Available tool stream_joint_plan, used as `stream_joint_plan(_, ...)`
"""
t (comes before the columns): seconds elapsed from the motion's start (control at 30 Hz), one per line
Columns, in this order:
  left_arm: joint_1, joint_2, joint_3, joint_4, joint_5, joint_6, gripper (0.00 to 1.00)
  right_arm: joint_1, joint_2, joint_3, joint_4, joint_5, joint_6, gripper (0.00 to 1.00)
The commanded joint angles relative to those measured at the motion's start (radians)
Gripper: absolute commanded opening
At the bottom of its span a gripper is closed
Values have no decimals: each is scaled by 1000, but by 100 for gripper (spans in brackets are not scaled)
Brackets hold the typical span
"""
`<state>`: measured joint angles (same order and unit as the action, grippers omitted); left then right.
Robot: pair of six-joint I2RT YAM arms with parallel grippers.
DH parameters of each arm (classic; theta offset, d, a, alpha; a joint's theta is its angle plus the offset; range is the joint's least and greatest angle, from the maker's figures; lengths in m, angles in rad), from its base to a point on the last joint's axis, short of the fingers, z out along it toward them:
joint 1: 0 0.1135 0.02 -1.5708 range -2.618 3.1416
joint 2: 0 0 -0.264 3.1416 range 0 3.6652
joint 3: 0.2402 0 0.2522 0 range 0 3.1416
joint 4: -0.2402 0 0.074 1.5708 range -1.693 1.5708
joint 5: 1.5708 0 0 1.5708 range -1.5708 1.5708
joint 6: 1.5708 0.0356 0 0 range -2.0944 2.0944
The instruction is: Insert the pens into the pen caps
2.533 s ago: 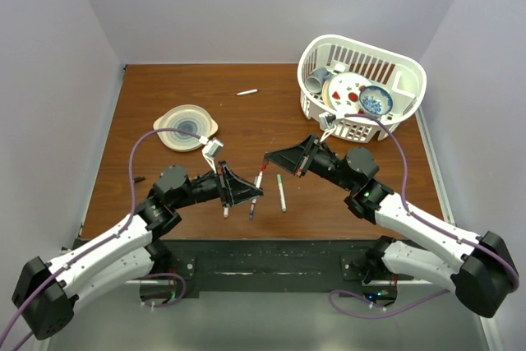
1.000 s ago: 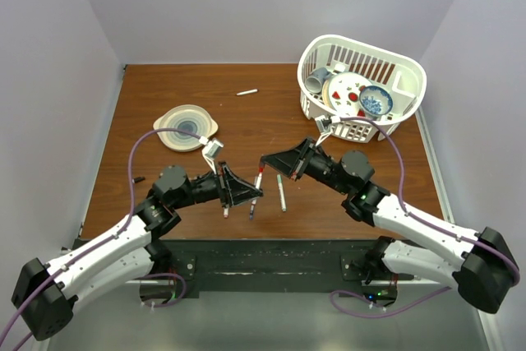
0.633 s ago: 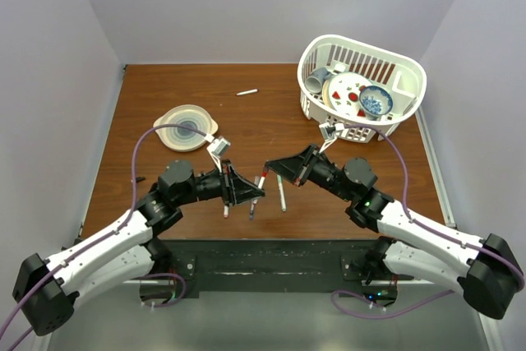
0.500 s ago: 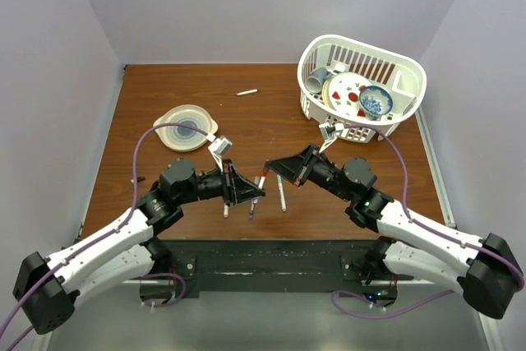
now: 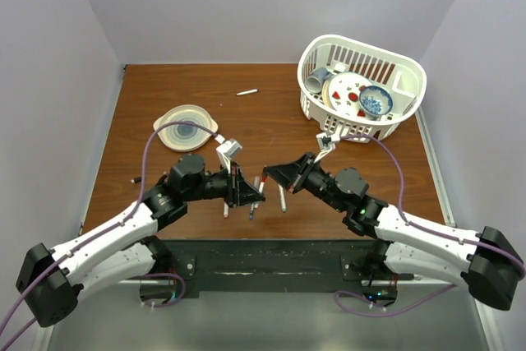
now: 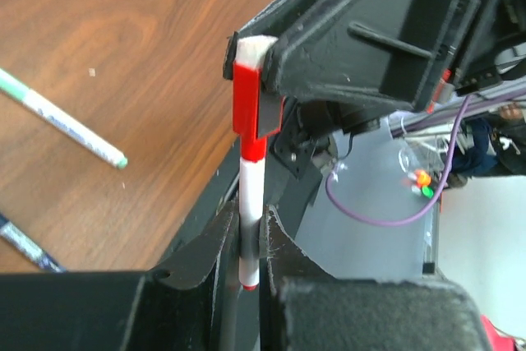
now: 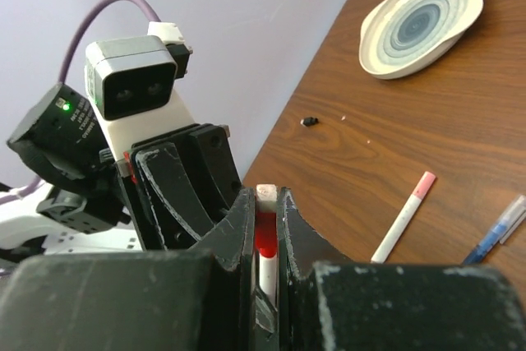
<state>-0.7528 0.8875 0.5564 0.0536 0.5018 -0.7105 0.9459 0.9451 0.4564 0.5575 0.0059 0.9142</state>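
My left gripper point(image 6: 245, 215) is shut on the white barrel of a pen point(image 6: 249, 195), gripped near its tail end. The pen's front end sits in a red pen cap point(image 6: 248, 108), and my right gripper point(image 7: 265, 199) is shut on that cap point(image 7: 265, 236). In the top view the two grippers point(image 5: 248, 191) point(image 5: 274, 177) meet tip to tip above the table's near middle. Other pens lie on the wood below: a pink-capped one point(image 7: 403, 218), a blue one point(image 7: 497, 232) and a green-tipped one point(image 6: 62, 117). A small dark cap point(image 7: 310, 121) lies apart at the left.
A pale plate point(image 5: 186, 127) sits at the left of the table. A white basket point(image 5: 407, 67) holding dishes stands at the back right. One more white pen point(image 5: 246, 92) lies far back in the middle. The table's black near edge point(image 5: 271, 248) is just below the grippers.
Both arms have shifted: the left wrist moved right and the right gripper came down and left, so the two grippers now stand closer together around the red-capped pen.
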Motion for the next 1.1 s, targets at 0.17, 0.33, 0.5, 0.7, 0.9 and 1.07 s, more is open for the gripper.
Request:
stream_joint_plan(0.17,110,15,131,181,-217,20,0,258,96,-68,-85,-138,14,0)
stream_joint_plan(0.33,188,-1,148,158,-175,29,0,289,104,-64,-131,-100,-1,0)
stream_joint_plan(0.5,210,-2,172,138,-169,54,0,330,127,-35,-153,-86,-18,0)
stream_joint_plan(0.7,213,-19,166,106,-247,52,0,396,187,8,-169,-66,0,0)
stream_joint_plan(0.9,243,-36,178,46,-284,100,0,450,158,45,-300,-27,-6,0)
stream_joint_plan(1.07,273,-18,165,69,-256,106,0,468,188,59,-294,-44,5,0)
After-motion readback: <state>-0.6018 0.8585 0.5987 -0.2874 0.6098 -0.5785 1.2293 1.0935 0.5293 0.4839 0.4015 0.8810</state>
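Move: The left hand grips the white marker, whose upper end is already in the red cap; the cap lies about 4 cm ahead of this hand, 1 cm to its right and 5 cm above. From the right hand, which pinches the cap, the marker's middle is some 3 cm back, 1 cm left and 3 cm below. About 18 cm below the left hand, the blue pen lies 15 cm ahead and 2 cm left, the green pen 17 cm ahead and 6 cm right. Down and to the left, both hands travel together about 5 cm, sinking mostly at first and then sliding left, with the marker and cap still held between them. The right hand also draws back some 2 cm, tilting the cap end back over the left hand. Each wrist turns roughly 10 degrees so its fingers dip, while both grips stay closed. ##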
